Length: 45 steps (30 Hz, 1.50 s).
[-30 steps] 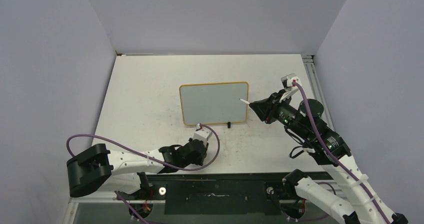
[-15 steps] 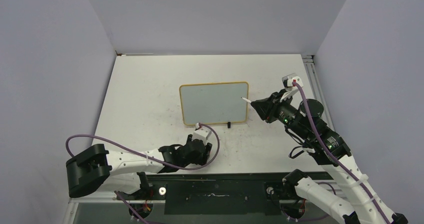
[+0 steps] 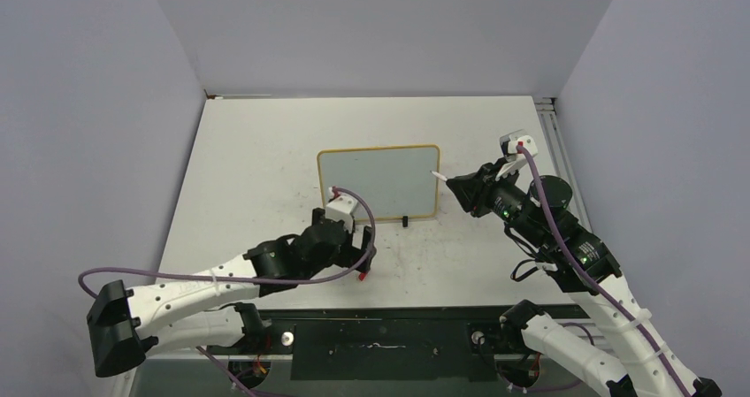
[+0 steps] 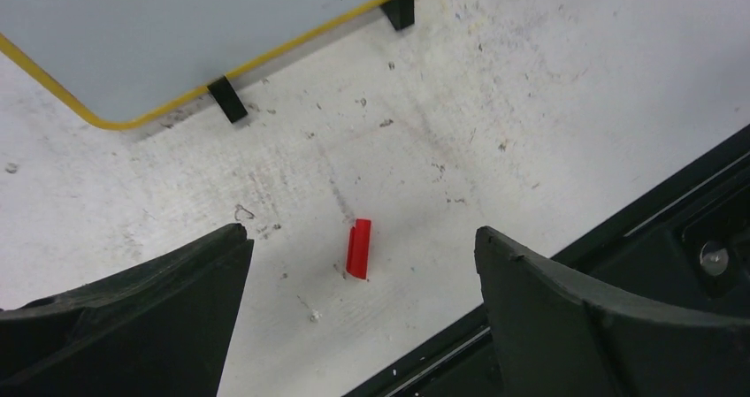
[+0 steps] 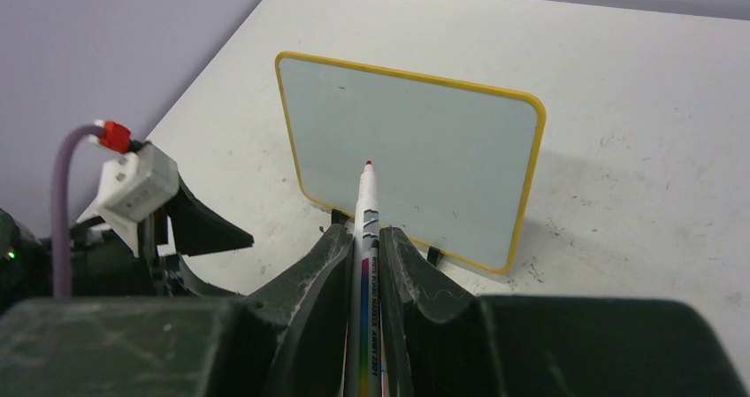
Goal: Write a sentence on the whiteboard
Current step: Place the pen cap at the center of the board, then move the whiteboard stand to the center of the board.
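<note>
The whiteboard stands upright mid-table on two black feet, with a yellow frame. No sentence shows on its pale face. My right gripper is shut on a white marker. The marker's red tip points at the board's right part, a little short of it. My left gripper hangs open just in front of the board's lower left corner. A red marker cap lies loose on the table below the open left gripper, touching neither finger.
A black rail runs along the table's near edge, close in front of the cap. Dark scuffs and scribbles mark the white tabletop. Grey walls close in the left, back and right. A metal strip lines the far right edge.
My left gripper opened and let the red cap drop onto the table. The left arm rose and reached toward the whiteboard. The right arm with the marker barely moved.
</note>
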Tool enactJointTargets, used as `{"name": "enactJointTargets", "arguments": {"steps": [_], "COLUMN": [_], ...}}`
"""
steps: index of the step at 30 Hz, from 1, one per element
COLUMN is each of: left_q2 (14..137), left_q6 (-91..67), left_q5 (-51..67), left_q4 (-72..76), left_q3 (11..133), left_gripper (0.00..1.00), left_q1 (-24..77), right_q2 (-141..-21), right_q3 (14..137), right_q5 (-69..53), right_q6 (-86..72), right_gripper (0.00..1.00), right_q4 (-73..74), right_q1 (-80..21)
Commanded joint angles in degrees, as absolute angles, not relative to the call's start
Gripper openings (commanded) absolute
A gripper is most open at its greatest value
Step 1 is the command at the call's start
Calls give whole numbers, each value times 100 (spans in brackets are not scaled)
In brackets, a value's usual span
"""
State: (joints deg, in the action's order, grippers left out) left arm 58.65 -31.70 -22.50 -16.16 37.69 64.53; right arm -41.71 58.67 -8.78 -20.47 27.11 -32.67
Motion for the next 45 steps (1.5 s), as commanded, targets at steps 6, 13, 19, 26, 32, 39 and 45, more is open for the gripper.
{"name": "enactJointTargets", "arguments": {"steps": [6,13,19,26,32,39,45], "left_q2": [5146,5422,5990,6571,7193,8213,8766], "left_q6": [-2308,-2470,-3080,-3513,-3951,-4136,-4318], "left_q5": [-1086,-986,-1260,-2201,-2523,-2888,-2966], "left_q4": [-2974,-2678,-1736,-1182,-652,-616,-515], "left_q3": [5085,5075,4575,4414,4268,4684,4755], "left_gripper": [97,95,88,86,78,72,64], "left_q1": [4713,3806,3913,4616,4873,5090,5136], "right_q2": [-4020,-3996,-3965,-3728,-3432,-3202,-3108], "right_q3": [5958,5848,5686,5351,5222,5091,5072], "right_q5": [-646,-470,-320,-278,-103,-107,-107], "right_q6": [-1966,-1994,-2038,-2065,-2020,-2055,-2049], "right_gripper": [5,5,5,5,5,5,5], "right_q4": [2559,2410,2163,1782,1808,1840,1851], "right_q1": [-3263,-3261,-3262,-3261,-3268,-3263,-3269]}}
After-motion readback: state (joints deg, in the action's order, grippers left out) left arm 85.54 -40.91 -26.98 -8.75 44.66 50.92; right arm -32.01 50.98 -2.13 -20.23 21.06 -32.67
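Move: The whiteboard's left clip lies about 11 cm ahead of the open left hand, 3 cm to its left and 11 cm below. At that same depth, the right clip is level with the left clip and some 14 cm to its right, the pen cap is 2 cm back from the hand, straight under it, and the board's middle is 21 cm ahead, 4 cm right. From the right hand the left clip is about 8 cm forward, 21 cm left, 32 cm down. Towards the board's lower edge at its left clip, the empty left hand arcs up, forward and left by about 8 cm each, then swings back right and sinks some 16 cm, ending 9 cm farther forward. It turns over 20 degrees counter-clockwise as the fingers narrow to about two-thirds open. The right hand keeps the marker pinched, easing nearly 3 cm right and tipping up slightly. ##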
